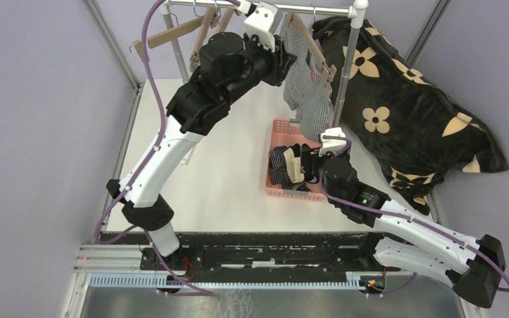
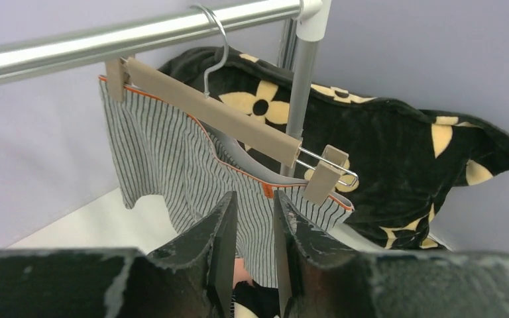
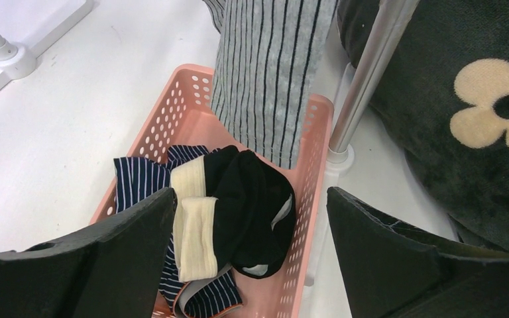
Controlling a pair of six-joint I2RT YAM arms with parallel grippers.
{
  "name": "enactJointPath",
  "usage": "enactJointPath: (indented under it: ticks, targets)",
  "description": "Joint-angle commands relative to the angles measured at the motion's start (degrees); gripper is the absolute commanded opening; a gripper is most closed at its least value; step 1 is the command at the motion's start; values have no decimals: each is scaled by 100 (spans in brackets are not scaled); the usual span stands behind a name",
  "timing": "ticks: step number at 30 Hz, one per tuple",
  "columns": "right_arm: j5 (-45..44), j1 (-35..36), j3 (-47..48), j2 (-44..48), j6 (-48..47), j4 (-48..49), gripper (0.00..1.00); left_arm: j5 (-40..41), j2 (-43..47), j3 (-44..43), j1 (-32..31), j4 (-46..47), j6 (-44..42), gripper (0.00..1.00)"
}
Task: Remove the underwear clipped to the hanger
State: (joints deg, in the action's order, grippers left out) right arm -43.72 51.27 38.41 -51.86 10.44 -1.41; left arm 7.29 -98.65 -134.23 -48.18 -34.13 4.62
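Note:
The grey-and-white striped underwear (image 2: 172, 159) hangs from a tan wooden hanger (image 2: 212, 109) on the rail, held by a clip at each end (image 2: 323, 182). My left gripper (image 2: 255, 205) is raised in front of its lower waistband. The jaws stand a narrow gap apart with nothing between them, and the cloth lies behind. Below, the pink basket (image 3: 175, 109) holds the black underwear with a beige waistband (image 3: 252, 205) on top of the navy striped underwear (image 3: 136, 182). My right gripper (image 3: 250, 195) hovers wide open over the basket, holding nothing.
A big black flower-print cushion (image 1: 404, 112) leans at the right behind the rack's upright post (image 3: 368, 73). Bare wooden hangers (image 1: 185, 30) hang at the left end of the metal rail (image 2: 139, 33). The striped cloth's hem hangs above the basket's far end.

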Motion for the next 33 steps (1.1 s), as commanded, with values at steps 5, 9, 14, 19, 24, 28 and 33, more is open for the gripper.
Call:
enactJointPath:
  ticks: [5, 9, 14, 19, 24, 28, 33]
  targets:
    - [44, 208, -199, 170, 51, 217, 92, 139, -438, -307, -121, 927, -49, 50]
    - [31, 361, -288, 83, 64, 325, 92, -31, -485, -5, -130, 1580, 116, 50]
    - [-67, 671, -258, -31, -2, 386, 93, -15, -707, 42, -123, 1979, 194, 52]
    - [-304, 1071, -204, -251, -169, 485, 93, -138, -1075, -154, -128, 2047, 287, 52]
    - [-424, 1332, -178, -427, -253, 548, 94, 56, -1289, -275, -122, 2085, 304, 53]
    - [-458, 1383, -192, -382, -268, 530, 94, 264, -1429, -434, -117, 2024, 206, 53]
    - [-503, 1432, -233, -212, -272, 466, 95, 415, -1551, -437, -109, 2004, 173, 53]
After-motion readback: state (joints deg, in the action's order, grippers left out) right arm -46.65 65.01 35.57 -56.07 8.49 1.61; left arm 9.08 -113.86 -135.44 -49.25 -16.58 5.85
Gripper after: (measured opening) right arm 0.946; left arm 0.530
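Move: The wooden hanger with the grey striped underwear is what the left hand goes for: its middle lies about 13 cm ahead, 7 cm to the right and 2 cm below. The underwear hangs some 12 cm under that bar, and the right corner of the rail stands about 12 cm to the right of the hanger's middle and 8 cm higher. From the right hand the hanger is roughly 16 cm ahead, 3 cm left and 28 cm up. The hanger's near half is approached by the left hand, which reaches right and forward, about 11 cm level in all, and sinks some 5 cm, mostly late, while its fingers part from a third to half open; contact can't be seen. The wide-open right hand shifts about 6 cm left and 4 cm back over the basket, sinking 3 cm and turning some 10 degrees counter-clockwise. ##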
